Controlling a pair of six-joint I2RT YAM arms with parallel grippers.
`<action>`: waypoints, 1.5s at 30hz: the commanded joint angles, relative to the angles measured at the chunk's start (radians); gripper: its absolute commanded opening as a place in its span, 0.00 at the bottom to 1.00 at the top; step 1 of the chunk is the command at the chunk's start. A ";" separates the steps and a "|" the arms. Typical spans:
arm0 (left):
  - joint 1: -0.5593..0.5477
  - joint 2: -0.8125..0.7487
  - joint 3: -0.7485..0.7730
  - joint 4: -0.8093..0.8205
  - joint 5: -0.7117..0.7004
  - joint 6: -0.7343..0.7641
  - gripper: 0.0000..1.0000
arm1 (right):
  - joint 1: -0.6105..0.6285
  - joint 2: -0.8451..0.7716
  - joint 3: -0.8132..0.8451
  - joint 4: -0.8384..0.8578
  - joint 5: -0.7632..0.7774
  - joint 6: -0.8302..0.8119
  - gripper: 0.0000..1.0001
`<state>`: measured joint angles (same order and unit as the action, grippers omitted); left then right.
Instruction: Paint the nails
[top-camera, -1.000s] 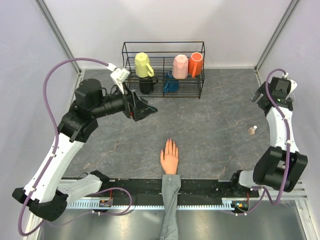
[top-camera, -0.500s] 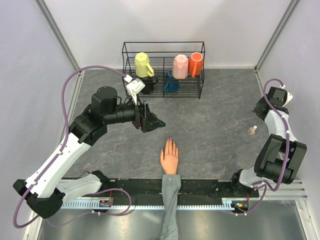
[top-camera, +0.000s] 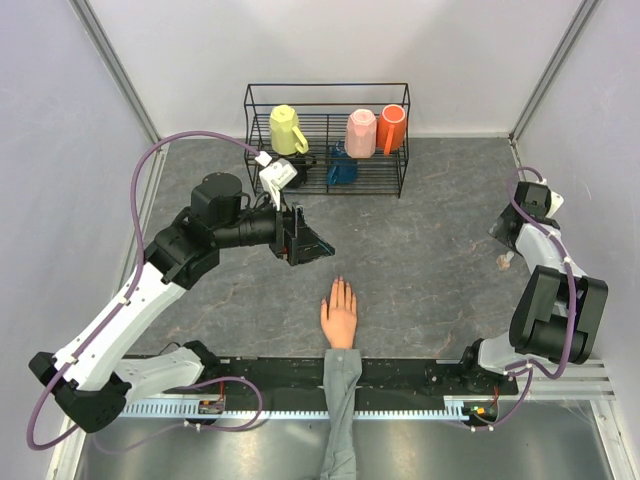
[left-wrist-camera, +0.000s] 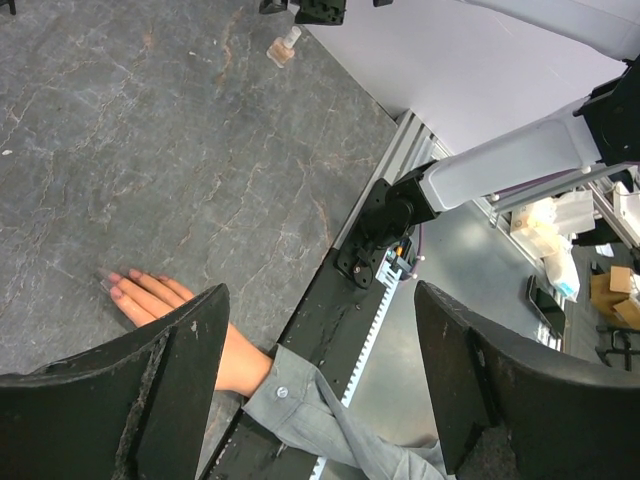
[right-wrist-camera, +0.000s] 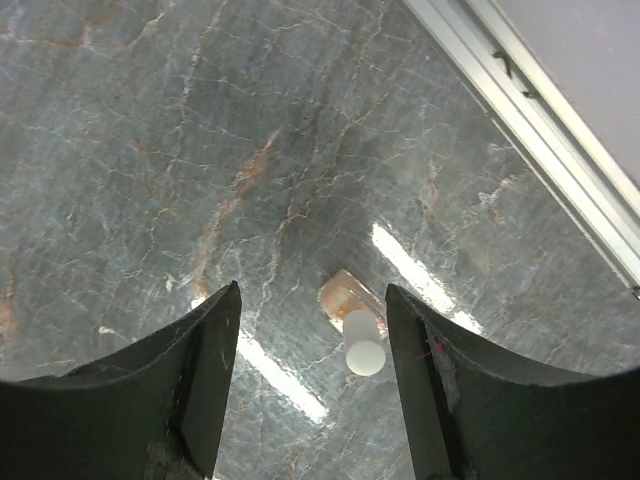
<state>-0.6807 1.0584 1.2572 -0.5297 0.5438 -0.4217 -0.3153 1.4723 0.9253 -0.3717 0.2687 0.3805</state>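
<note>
The peach mannequin hand (top-camera: 340, 315) lies palm down near the front edge, its grey sleeve (top-camera: 341, 395) running back over the rail. Its pale nails (top-camera: 339, 283) point away from the arms; the left wrist view shows some of them (left-wrist-camera: 114, 290) beside the left finger. My left gripper (top-camera: 318, 247) hovers open beyond and left of the fingertips, holding nothing (left-wrist-camera: 320, 295). A small nail polish bottle (top-camera: 505, 261) with a white cap (right-wrist-camera: 365, 351) stands at the right. My right gripper (top-camera: 503, 243) hangs open above it (right-wrist-camera: 312, 292), the bottle nearer its right finger and untouched.
A black wire rack (top-camera: 328, 140) at the back holds a yellow jug (top-camera: 288, 130), a pink cup (top-camera: 361, 133), an orange cup (top-camera: 393, 128), and black and blue items below. A black rail (top-camera: 400, 372) runs along the near edge. Walls close in left and right.
My left gripper has swung right and nearer, towards the mannequin hand. My right gripper has come forward over the bottle and its jaws have narrowed.
</note>
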 joint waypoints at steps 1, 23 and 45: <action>-0.005 -0.020 -0.002 0.016 -0.010 -0.014 0.81 | 0.018 -0.012 -0.006 -0.010 0.084 -0.014 0.67; -0.006 -0.037 -0.028 0.016 -0.002 -0.008 0.81 | 0.025 -0.004 -0.052 0.002 0.098 -0.006 0.52; -0.010 -0.139 -0.333 0.422 0.179 0.081 0.77 | 0.676 -0.153 0.272 -0.252 -0.189 -0.110 0.00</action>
<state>-0.6830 0.9802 0.9962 -0.3279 0.6308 -0.4080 0.1234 1.3911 1.0142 -0.4999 0.2310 0.3264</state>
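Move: The nail polish bottle stands almost under the right gripper, roughly 2 cm back, neither left nor right, with its middle about 4 cm lower; its white cap is just below the open fingers. From the right hand, the dummy hand lies some 45 cm to the left, 17 cm back and 7 cm lower. From the high left gripper, the bottle is about 49 cm to the right, 14 cm ahead and 30 cm down. Ease the right gripper back and down about 2 cm each, shut its fingers on the bottle's white cap, then sweep it left towards the dummy hand, about 15 cm from the grip, rising some 6 cm with a little forward and turning the wrist about 30 degrees counter-clockwise. Late on, sink the left gripper about 5 cm, fingers still open. ##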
